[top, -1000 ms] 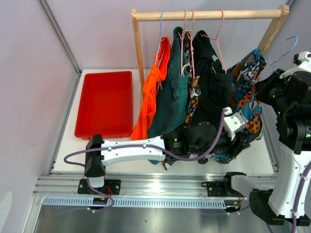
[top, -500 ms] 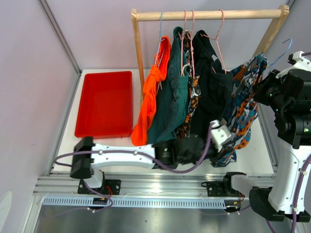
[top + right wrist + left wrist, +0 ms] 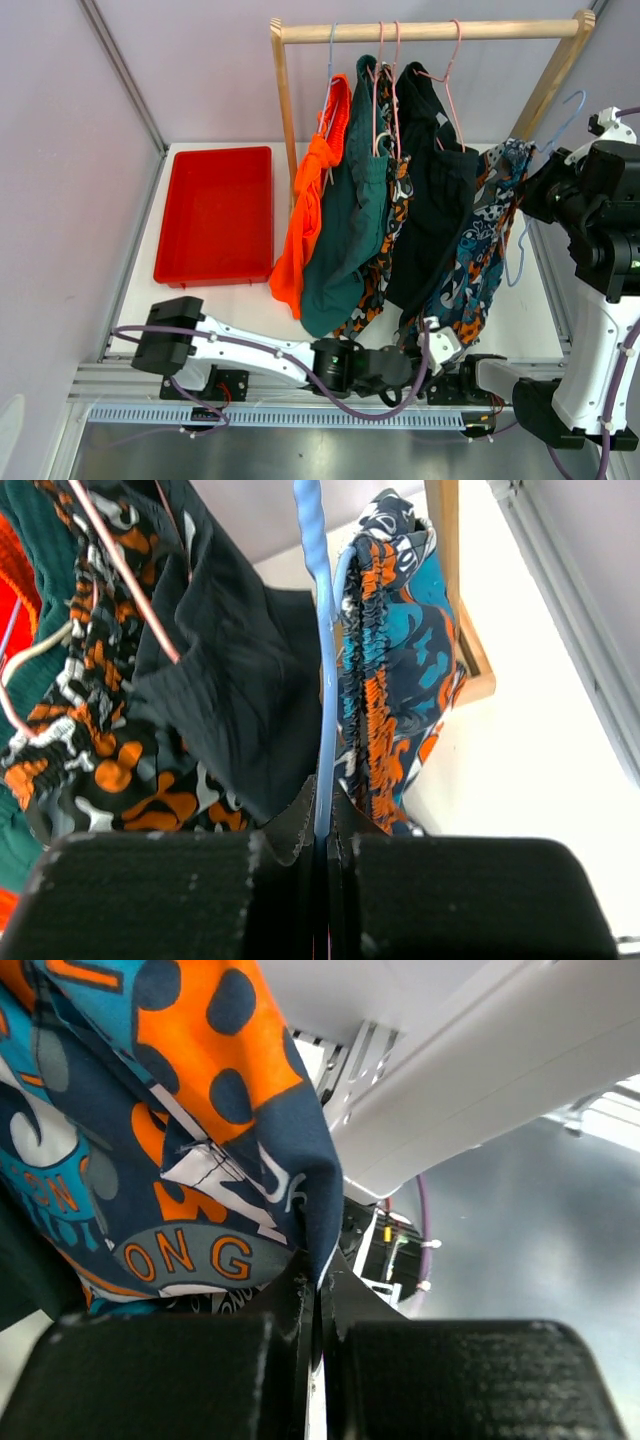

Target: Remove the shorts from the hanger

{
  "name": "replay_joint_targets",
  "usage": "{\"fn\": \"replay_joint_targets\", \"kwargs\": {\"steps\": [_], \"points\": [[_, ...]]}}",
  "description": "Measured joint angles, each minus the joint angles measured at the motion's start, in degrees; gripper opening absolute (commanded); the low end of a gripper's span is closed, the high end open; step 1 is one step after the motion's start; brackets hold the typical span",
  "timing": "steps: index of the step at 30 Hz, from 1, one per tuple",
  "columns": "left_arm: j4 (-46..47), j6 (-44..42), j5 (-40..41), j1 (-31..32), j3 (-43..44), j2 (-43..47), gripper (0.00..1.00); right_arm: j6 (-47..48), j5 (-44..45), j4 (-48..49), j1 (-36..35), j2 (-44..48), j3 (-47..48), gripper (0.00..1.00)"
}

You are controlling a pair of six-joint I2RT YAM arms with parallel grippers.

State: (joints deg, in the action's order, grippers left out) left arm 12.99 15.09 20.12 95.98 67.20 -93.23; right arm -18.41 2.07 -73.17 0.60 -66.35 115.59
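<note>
Five pairs of shorts hang by a wooden rack (image 3: 430, 32): bright orange (image 3: 310, 200), dark teal (image 3: 345, 230), orange-black-white print (image 3: 385, 250), near-black navy (image 3: 435, 210) and blue print (image 3: 480, 260). My left gripper (image 3: 428, 338) is low at the near edge, shut on the hem of the blue print shorts (image 3: 180, 1160); in the left wrist view the gripper (image 3: 318, 1295) pinches the cloth. My right gripper (image 3: 535, 195) is shut on the blue hanger (image 3: 517, 262), off the rail. In the right wrist view the gripper (image 3: 325, 820) clamps the hanger wire (image 3: 322, 680), with the waistband (image 3: 390, 680) still on it.
A red tray (image 3: 215, 215) lies on the white table at the left. The rack's slanted right post (image 3: 555, 65) stands just behind my right arm. Pink hangers (image 3: 452, 70) hold most of the other shorts on the rail.
My left gripper has pulled the blue print shorts' hem down and toward the near edge, stretching them long. My right gripper with the hanger has shifted slightly.
</note>
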Motion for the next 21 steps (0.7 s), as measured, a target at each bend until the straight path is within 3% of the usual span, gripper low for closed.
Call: {"fn": "replay_joint_targets", "kwargs": {"steps": [3,7,12,18,21], "points": [[-3.9,-0.1,2.3,0.2,4.7,-3.9,0.00,-1.2,-1.4,-2.1,0.0,0.7,0.4,0.00],[-12.9,-0.3,3.0,-1.8,20.3,-11.6,0.00,-3.8,-4.9,-1.2,0.1,5.5,-4.4,0.00],[-20.6,-0.4,2.0,-9.7,35.2,-16.7,0.00,-5.7,-8.8,-4.1,0.2,13.6,-11.7,0.00],[-30.8,-0.1,0.3,-20.4,50.2,-24.2,0.00,-7.6,-8.8,-3.1,0.5,13.2,-3.9,0.00],[-32.9,-0.1,0.3,-23.4,51.3,-24.9,0.00,-8.6,-10.3,-3.1,0.0,13.5,-1.3,0.00]]}}
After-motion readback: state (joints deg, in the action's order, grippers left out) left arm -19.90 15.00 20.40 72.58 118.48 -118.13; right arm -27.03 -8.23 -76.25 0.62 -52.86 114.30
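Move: The left hand already pinches the lower part of the shorts. Their waist, still caught on the hanger, lies about 30 cm ahead of that hand, 4 cm to its right and 11 cm higher. From the same hand the black shorts hang about 26 cm ahead, 6 cm left and 8 cm up, with the orange-patterned shorts 8 cm farther left. The right hand grips the blue hanger, the shorts' waist about 6 cm ahead, 1 cm left and 10 cm below it. Keeping its pinch on the cloth, the left hand swings a few centimetres to its right and up some 6 cm, then sweeps forward about 23 cm to the near right side of the black shorts, turning roughly 25 degrees counter-clockwise. Meanwhile the right hand, still shut on the hanger, draws it back about 9 cm and a little left, dipping first and then lifting, so that the hanger is pulled back as the shorts are carried forward. ##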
